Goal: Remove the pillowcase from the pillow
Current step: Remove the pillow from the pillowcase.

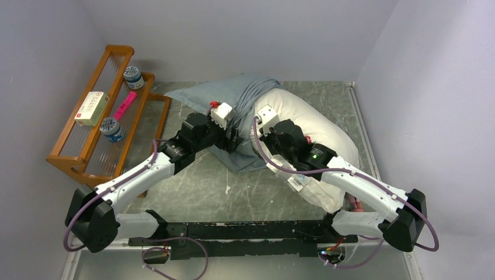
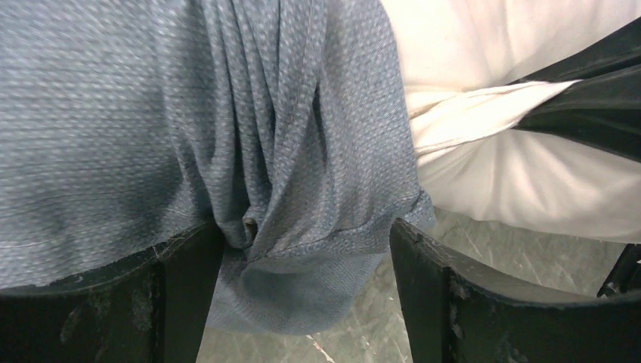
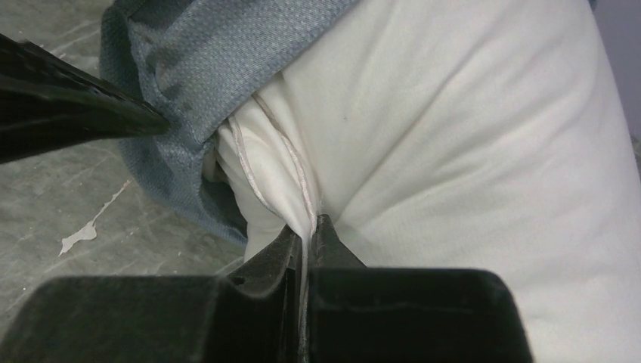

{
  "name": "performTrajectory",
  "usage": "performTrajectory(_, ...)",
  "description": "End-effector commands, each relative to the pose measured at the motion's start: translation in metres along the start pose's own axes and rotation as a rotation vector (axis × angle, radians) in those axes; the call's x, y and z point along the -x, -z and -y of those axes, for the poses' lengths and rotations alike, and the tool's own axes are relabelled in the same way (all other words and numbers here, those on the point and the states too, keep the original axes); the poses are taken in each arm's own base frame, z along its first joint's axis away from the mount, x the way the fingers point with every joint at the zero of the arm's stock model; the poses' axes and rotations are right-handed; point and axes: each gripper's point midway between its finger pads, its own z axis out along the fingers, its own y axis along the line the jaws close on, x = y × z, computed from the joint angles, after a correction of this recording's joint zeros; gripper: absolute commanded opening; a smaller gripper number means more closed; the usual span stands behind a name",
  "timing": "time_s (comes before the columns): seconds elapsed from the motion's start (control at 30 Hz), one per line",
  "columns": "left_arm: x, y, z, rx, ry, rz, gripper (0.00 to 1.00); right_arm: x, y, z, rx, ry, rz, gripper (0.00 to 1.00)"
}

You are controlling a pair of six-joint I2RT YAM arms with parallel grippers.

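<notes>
The white pillow [image 1: 318, 119] lies at the middle right of the table, and its near half is bare. The grey-blue pillowcase [image 1: 201, 96] is bunched over the pillow's far left end and trails onto the table. My left gripper [image 2: 306, 253] stands open around a gathered fold of the pillowcase [image 2: 287, 151]; the hem hangs loose between the fingers [image 2: 189, 291] and is not pinched. My right gripper [image 3: 308, 227] is shut on a pinched seam of the pillow [image 3: 469, 151], right beside the pillowcase [image 3: 189, 68] edge. From above, the left gripper [image 1: 232, 137] and right gripper [image 1: 255, 133] sit close together.
A wooden rack [image 1: 76, 160] stands at the left with two jars, a box [image 1: 92, 108] and a pink item. Walls close in the table's far side and right side. The marbled table [image 1: 192, 186] shows a white fleck near its middle.
</notes>
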Motion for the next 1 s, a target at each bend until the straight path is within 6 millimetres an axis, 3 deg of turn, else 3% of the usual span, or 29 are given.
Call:
performTrajectory(0.0,0.017,-0.009,0.012,-0.072,0.035,0.035,0.84,0.024,0.007,0.019,-0.065,-0.036,0.08,0.0)
performTrajectory(0.17,0.005,-0.02,0.024,-0.149,0.089,0.001,0.78,0.022,0.004,0.015,-0.05,-0.035,0.074,0.0)
performTrajectory(0.27,-0.002,-0.025,0.022,-0.133,0.104,-0.027,0.64,0.023,0.006,0.016,-0.052,-0.034,0.078,0.0)
performTrajectory(0.5,-0.005,-0.016,-0.019,0.091,0.065,-0.055,0.07,0.024,0.015,0.03,-0.108,-0.016,0.08,0.0)
performTrajectory(0.97,0.016,0.033,-0.107,0.446,0.042,-0.005,0.05,0.037,0.049,0.068,-0.25,-0.033,0.171,0.0)
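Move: The gathered edge of the blue pillowcase lies just in front of the left hand's open fingers, about 1 cm ahead, 2 cm to the right and 3 cm below; from the right hand it is roughly 8 cm to the left, 1 cm ahead and 3 cm below. The pillow seam, already pinched by the right hand, is some 9 cm right of the left hand and level with it in reach. The pillowcase's main bulk lies about 10 cm ahead of the left hand, 2 cm to its left and 6 cm below. The left hand sinks about 3 cm and eases slightly right onto the bunched pillowcase edge, its open fingers closing to pinch the gathered cloth, then turns back and draws it about 5 cm to the left and a couple of centimetres forward, away from the right hand, while the wrist swings some 15 degrees counter-clockwise. The right hand keeps its pinch on the white pillow seam, nearly still at first, then pulls the other way, up and to the right by about 1.5 cm each. ##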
